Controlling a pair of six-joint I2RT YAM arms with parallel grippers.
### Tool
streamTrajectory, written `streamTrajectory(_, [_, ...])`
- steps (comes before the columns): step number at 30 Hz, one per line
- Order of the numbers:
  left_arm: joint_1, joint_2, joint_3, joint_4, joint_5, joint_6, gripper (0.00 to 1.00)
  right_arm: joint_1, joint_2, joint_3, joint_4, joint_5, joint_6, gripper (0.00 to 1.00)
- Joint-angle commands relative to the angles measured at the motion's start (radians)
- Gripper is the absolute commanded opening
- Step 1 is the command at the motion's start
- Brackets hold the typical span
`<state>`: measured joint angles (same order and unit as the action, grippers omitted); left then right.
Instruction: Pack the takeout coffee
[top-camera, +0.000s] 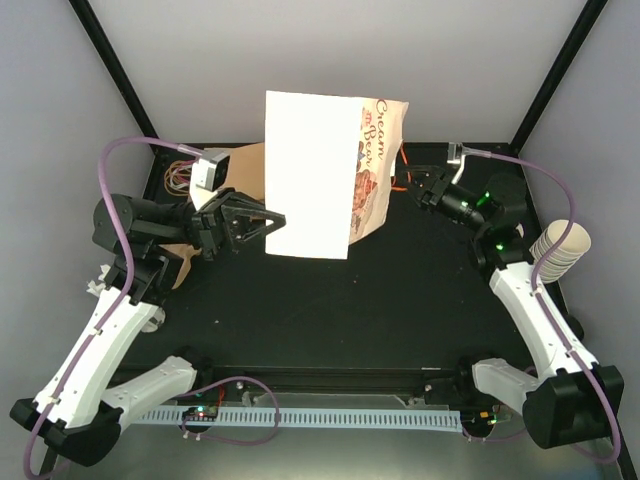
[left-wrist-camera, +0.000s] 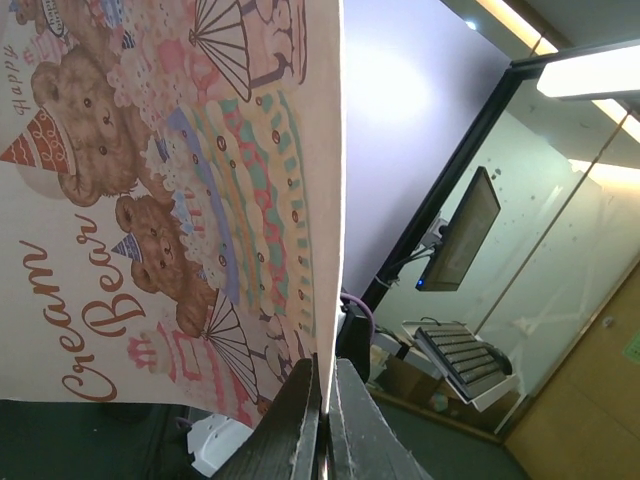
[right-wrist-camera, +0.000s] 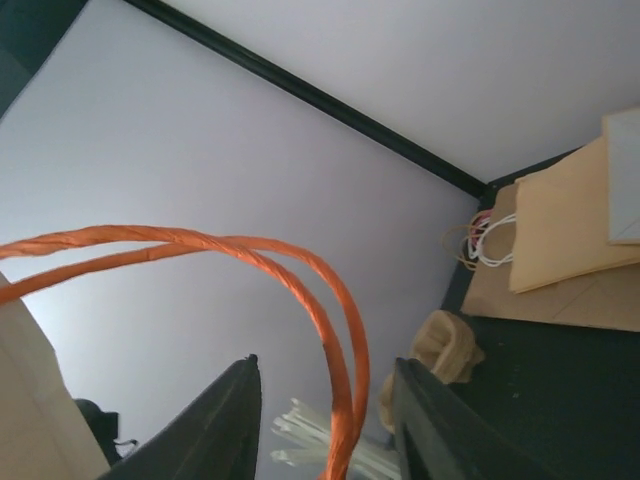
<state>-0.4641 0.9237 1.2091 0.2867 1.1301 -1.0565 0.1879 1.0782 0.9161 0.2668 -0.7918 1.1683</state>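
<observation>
A paper bag (top-camera: 310, 175) printed with "Cream Bear" bears stands raised at the back centre of the black table, its white side facing the top camera. My left gripper (top-camera: 278, 220) is shut on the bag's lower left edge; in the left wrist view the fingers (left-wrist-camera: 325, 365) pinch the thin edge of the printed bag (left-wrist-camera: 180, 200). My right gripper (top-camera: 412, 188) is open at the bag's right side. Its orange handles (right-wrist-camera: 200, 245) loop between the spread fingers without being clamped. The single printed coffee cup is out of view.
A stack of nested cream cups (top-camera: 558, 248) stands at the right edge. Flat brown paper bags (top-camera: 245, 165) lie at the back left, also seen from the right wrist (right-wrist-camera: 560, 220). A tan pulp object (right-wrist-camera: 445, 350) and white zip ties (right-wrist-camera: 300, 425) lie near the left wall.
</observation>
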Motion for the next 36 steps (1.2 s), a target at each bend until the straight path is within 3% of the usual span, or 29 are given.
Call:
streamTrajectory(1, [0.006,-0.015,-0.002,0.034,0.023,0.007,0.03,0.008,0.007,0.033,-0.024,-0.019,-0.016,0.31])
streamTrajectory(3, [0.006,-0.016,-0.003,0.024,0.025,0.019,0.04,0.008,0.003,0.038,-0.035,-0.018,-0.023,0.20])
streamTrajectory(5, [0.006,-0.017,-0.005,0.018,0.028,0.025,0.04,0.008,0.000,0.052,-0.063,-0.014,-0.039,0.19])
streamTrajectory(11, [0.006,-0.026,-0.005,0.011,0.038,0.037,0.04,0.009,0.013,0.083,-0.159,-0.007,-0.105,0.38])
streamTrajectory(18, [0.006,-0.031,-0.005,-0.012,0.049,0.056,0.04,0.039,0.037,0.135,-0.291,-0.006,-0.215,0.46])
streamTrajectory(21, [0.006,-0.031,-0.003,-0.011,0.050,0.058,0.04,0.040,0.045,0.142,-0.316,-0.013,-0.231,0.38])
streamTrajectory(26, [0.005,-0.036,-0.002,-0.023,0.050,0.071,0.06,0.041,0.035,0.143,-0.327,-0.017,-0.240,0.10])
streamTrajectory(30, [0.005,-0.048,-0.003,-0.116,0.047,0.140,0.22,0.041,0.019,0.179,-0.412,0.037,-0.310,0.01])
streamTrajectory(31, [0.005,-0.057,-0.007,-0.153,0.043,0.167,0.31,0.041,0.017,0.195,-0.449,0.057,-0.341,0.01])
streamTrajectory(34, [0.005,-0.081,-0.021,-0.296,0.015,0.272,0.80,0.041,0.009,0.246,-0.565,0.126,-0.450,0.01])
streamTrajectory(36, [0.009,-0.092,-0.012,-0.436,-0.024,0.367,0.97,0.041,-0.002,0.270,-0.617,0.177,-0.510,0.01])
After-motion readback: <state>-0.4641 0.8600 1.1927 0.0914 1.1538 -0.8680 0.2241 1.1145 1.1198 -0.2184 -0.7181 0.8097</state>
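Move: The orange handles of the paper bag already hang between my half-open right fingers, practically at the hand point. The bag's body spans the gap to my left hand, its middle about 9 cm to the right hand's left, 8 cm back and some 6 cm higher. The flat kraft bags lie roughly 30 cm left of the right hand, 12 cm farther out and 38 cm below. My left hand pinches the bag's bottom edge; from it the handles are about 15 cm ahead, 18 cm right and 12 cm lower. I keep the bag's bottom end pinched in my left hand, easing back about 1 cm, while my right sinks some 2.5 cm with its fingertips tilting down roughly 15 degrees. The right fingers narrow, ease open a little, then shut on the orange handle and begin to rise. Only then do I spring my left fingers wide to let the bag go, that hand dipping 2 cm. ##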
